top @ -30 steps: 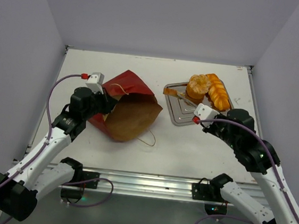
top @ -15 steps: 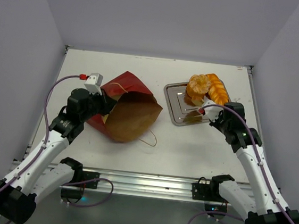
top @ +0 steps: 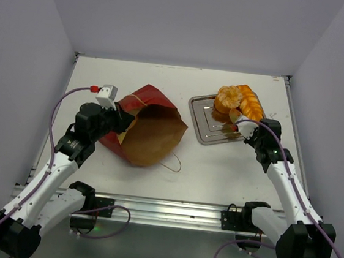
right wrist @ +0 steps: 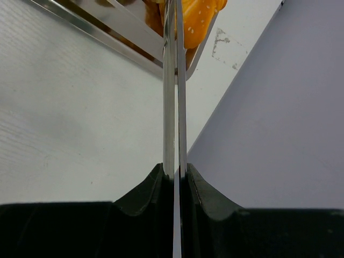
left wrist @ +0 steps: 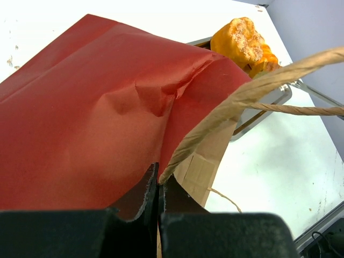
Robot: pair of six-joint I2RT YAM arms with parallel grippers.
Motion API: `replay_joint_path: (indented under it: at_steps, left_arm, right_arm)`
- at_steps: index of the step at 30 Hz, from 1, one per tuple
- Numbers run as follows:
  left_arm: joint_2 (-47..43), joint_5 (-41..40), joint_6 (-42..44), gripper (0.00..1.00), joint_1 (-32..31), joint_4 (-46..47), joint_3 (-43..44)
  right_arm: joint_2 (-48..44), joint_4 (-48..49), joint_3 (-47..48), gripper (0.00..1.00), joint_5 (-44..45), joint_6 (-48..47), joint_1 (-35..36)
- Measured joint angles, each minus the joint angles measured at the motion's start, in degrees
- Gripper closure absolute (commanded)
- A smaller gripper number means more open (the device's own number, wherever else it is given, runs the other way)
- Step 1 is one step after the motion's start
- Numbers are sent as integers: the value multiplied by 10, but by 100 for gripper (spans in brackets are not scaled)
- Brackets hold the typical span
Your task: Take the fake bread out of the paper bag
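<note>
The paper bag (top: pixel 150 130), dark red outside and brown inside, lies on its side with its mouth facing the near right. My left gripper (top: pixel 125 119) is shut on its string handle (left wrist: pixel 242 94) at the bag's rim (left wrist: pixel 97 107). The fake bread (top: pixel 239 102) is piled at the back of the metal tray (top: pixel 203 132), and also shows in the left wrist view (left wrist: pixel 242 40). At the tray's right edge, my right gripper (top: pixel 247 131) is shut on thin metal tongs (right wrist: pixel 174 80). Their tips reach a seeded orange bread (right wrist: pixel 196 13). The bag's inside is partly visible through its mouth.
A second string handle (top: pixel 171 161) loops onto the table in front of the bag. The tray's raised rim (right wrist: pixel 107 27) lies just left of the tongs. The enclosure's right wall (right wrist: pixel 279 107) stands close beside my right gripper.
My right arm lowered and turned, carrying the tongs down to the bread pile. My left gripper held the bag still.
</note>
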Motion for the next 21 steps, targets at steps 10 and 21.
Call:
replay_joint_path:
  at_steps: [10,21]
  left_arm:
    - [-3,5,0,100,0,-1,0]
    - [-3,12,0,100,0,-1,0]
  right_arm:
    - [-67,-59,-17,87,-67,-19,0]
    - [-46,-113,-46,78,-114,-37,0]
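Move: The right hand holds the tongs with the bread slice pinched at their tips. The tray's near part, where the slice is headed, lies about 7 cm ahead of that hand, 5 cm to its left and 14 cm below. The round bread is some 17 cm ahead and 8 cm left, the braided loaf some 17 cm ahead and 2 cm right, both about 11 cm lower. From the left hand, still gripping the bag, that part of the tray is roughly 7 cm ahead, 36 cm right and 22 cm below. Back and a little to the left, at first nearly level, then sinking: the right hand draws back about 5 cm and ends about 5 cm lower, bringing the tonged slice away from the two loaves towards the tray's near part. The wrist tips down and turns counter-clockwise, some 10 degrees each, while the fingers keep the tongs squeezed on the slice. ##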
